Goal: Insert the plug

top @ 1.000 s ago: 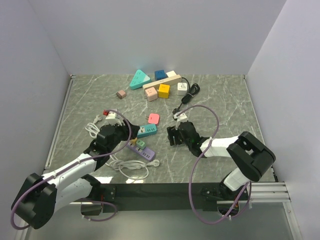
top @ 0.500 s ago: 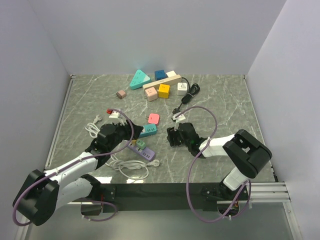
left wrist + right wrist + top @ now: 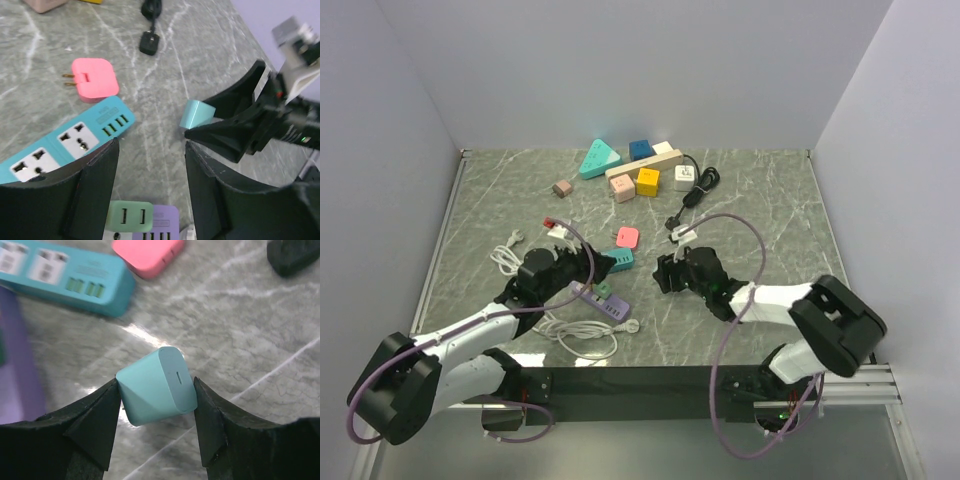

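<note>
A light teal plug (image 3: pixel 150 390) with a slot in its end face sits squeezed between the fingers of my right gripper (image 3: pixel 156 381), just above the marble table (image 3: pixel 760 210). In the left wrist view that plug (image 3: pixel 197 114) shows at the tips of the right gripper. To its left lie a teal power strip (image 3: pixel 618 260) and a purple power strip (image 3: pixel 603 300) carrying a green adapter (image 3: pixel 129 216). My left gripper (image 3: pixel 151 145) hovers open over the gap between the two strips, with nothing between its fingers.
A pink plug (image 3: pixel 627 237) lies behind the teal strip. Several coloured adapters and a beige strip (image 3: pixel 645 168) are grouped at the back, with a black cable (image 3: pixel 695 188) beside them. A white cable coil (image 3: pixel 585 340) lies near the front left.
My right gripper's fingers have closed in on the light teal plug. My left gripper has shifted a little to the right, over the strips, staying open.
</note>
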`<state>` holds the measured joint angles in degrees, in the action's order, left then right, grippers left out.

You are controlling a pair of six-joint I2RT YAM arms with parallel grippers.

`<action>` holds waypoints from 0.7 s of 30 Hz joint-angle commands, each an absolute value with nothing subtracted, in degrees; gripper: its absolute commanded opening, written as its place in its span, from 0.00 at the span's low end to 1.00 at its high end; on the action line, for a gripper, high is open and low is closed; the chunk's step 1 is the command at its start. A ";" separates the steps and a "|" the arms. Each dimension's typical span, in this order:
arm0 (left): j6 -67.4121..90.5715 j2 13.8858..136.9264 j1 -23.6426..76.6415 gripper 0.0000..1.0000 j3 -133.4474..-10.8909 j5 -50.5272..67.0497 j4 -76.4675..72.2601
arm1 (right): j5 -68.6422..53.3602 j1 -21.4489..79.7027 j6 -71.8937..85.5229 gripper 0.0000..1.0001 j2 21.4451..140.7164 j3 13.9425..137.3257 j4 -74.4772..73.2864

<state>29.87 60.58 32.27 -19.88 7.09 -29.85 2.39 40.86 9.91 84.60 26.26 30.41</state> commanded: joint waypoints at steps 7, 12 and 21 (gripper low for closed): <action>28.91 62.22 34.54 0.61 -20.83 17.31 -38.84 | -10.18 42.18 8.62 0.18 71.99 24.17 34.36; 30.76 63.19 34.89 0.61 -20.48 20.82 -42.36 | -13.97 44.73 6.95 0.17 68.21 23.38 34.89; 33.31 65.48 36.91 0.61 -20.21 23.91 -46.23 | -15.47 47.20 5.45 0.15 67.32 24.26 34.63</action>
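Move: The teal plug, already gripped in my right hand, is about 14 cm to the right of my left hand, 1 cm ahead and 10 cm lower. My open left fingertips are thus some 14 cm left of my right hand, 1 cm back and 10 cm higher. From my left hand, the teal strip's middle is 4 cm ahead, level sideways; the green plug is 3 cm back, 1 cm left; the purple strip is 6 cm back, 2 cm left, all 11-13 cm below. Keeping its pinch on the teal plug, my right hand climbs about 9 cm, then mostly draws back and left towards my left fingers, turning some 20 degrees counter-clockwise with the fingertips tilting up. My left hand comes to meet the plug, about 5 cm right, 4 back and a little up, swinging clockwise, fingers still open and short of it. ##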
